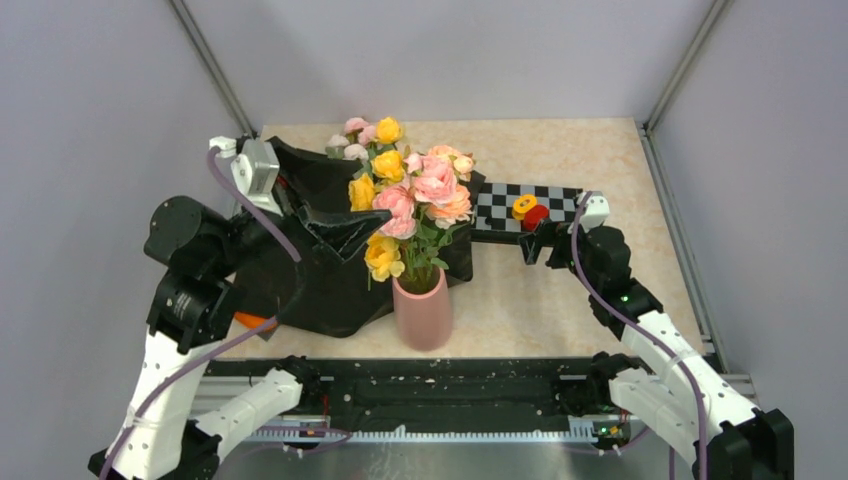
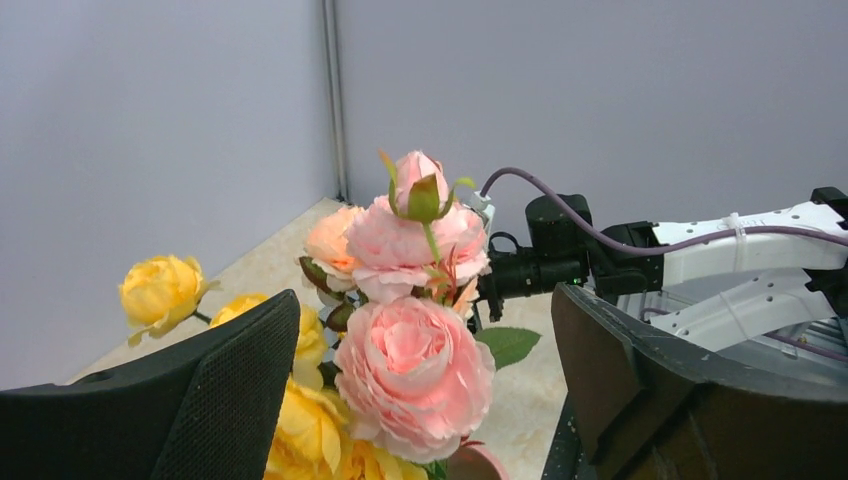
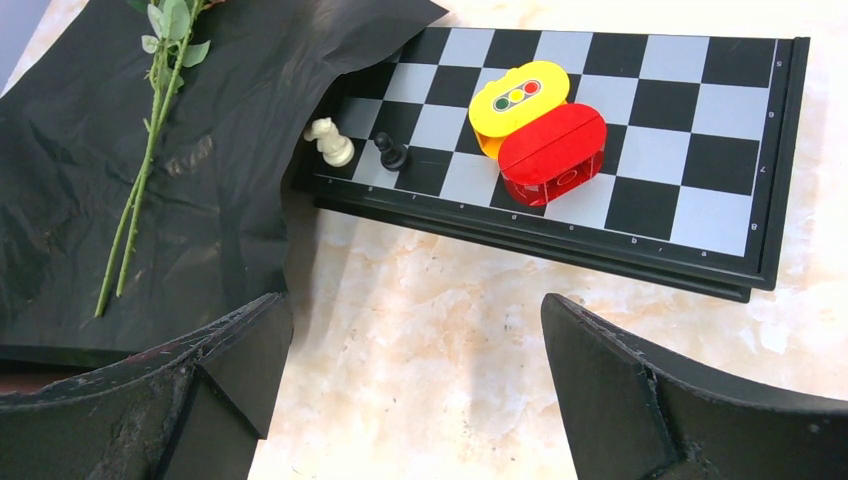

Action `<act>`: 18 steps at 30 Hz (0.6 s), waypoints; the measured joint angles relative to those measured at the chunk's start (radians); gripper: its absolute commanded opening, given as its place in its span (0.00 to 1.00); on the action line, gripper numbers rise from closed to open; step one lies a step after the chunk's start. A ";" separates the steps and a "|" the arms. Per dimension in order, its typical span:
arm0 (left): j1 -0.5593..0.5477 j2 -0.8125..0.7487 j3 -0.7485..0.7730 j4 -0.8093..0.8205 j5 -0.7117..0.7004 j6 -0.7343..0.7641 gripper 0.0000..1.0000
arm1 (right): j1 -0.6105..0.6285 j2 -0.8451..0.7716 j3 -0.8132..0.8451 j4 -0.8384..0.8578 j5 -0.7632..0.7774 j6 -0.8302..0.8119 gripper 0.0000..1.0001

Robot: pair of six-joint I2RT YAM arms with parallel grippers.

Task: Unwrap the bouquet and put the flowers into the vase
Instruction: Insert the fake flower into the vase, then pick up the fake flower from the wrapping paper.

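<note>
The pink vase (image 1: 423, 312) stands near the table's front edge with pink, peach and yellow flowers (image 1: 425, 195) upright in it. More flowers (image 1: 365, 135) lie at the back on the unwrapped bouquet's black paper (image 1: 320, 290). My left gripper (image 1: 352, 205) is open just left of the blooms in the vase. In the left wrist view its fingers (image 2: 235, 370) stand apart on either side of a pink rose (image 2: 415, 375), holding nothing. My right gripper (image 3: 415, 310) is open over bare table beside the paper (image 3: 150, 200), where green stems (image 3: 140, 200) lie.
A chessboard (image 3: 690, 140) lies at the back right, carrying a yellow block (image 3: 518, 95), a red block (image 3: 552, 152), a white piece (image 3: 330, 142) and a black piece (image 3: 392, 152). Grey walls enclose the table. The right arm (image 2: 700, 250) shows beyond the flowers.
</note>
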State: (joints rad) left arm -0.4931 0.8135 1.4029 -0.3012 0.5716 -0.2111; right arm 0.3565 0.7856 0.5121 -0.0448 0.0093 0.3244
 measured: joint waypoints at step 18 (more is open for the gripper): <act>0.000 0.204 0.021 0.021 0.161 -0.051 0.60 | -0.002 0.000 -0.002 0.000 0.000 0.000 0.97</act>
State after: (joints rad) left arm -0.4931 1.0176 1.4239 -0.2806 0.7322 -0.2619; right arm 0.3542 0.7856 0.5106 -0.0448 0.0090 0.3244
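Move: The front pink rose in the vase is about 6 cm to the right of my left hand, 3 cm ahead and 6 cm below. Its neighbours: the pink bud some 9 cm right and 5 cm ahead, about level in height; the yellow roses about 6 cm ahead, 4 cm right and 9 cm below. The vase itself stands some 9 cm right and 35 cm below. From my right hand that front rose is roughly 30 cm left, 11 cm back and 28 cm above. With my left fingers wide open, I swing right and forward onto the front pink rose from its left, about 5 cm each way, and sink some 4 cm, easing back about a centimetre at the end. My wrist turns some 10 degrees clockwise and dips its forward side as much. As I arrive, my fingers start closing to about two thirds open around the rose, their tips coming up against its petals. ##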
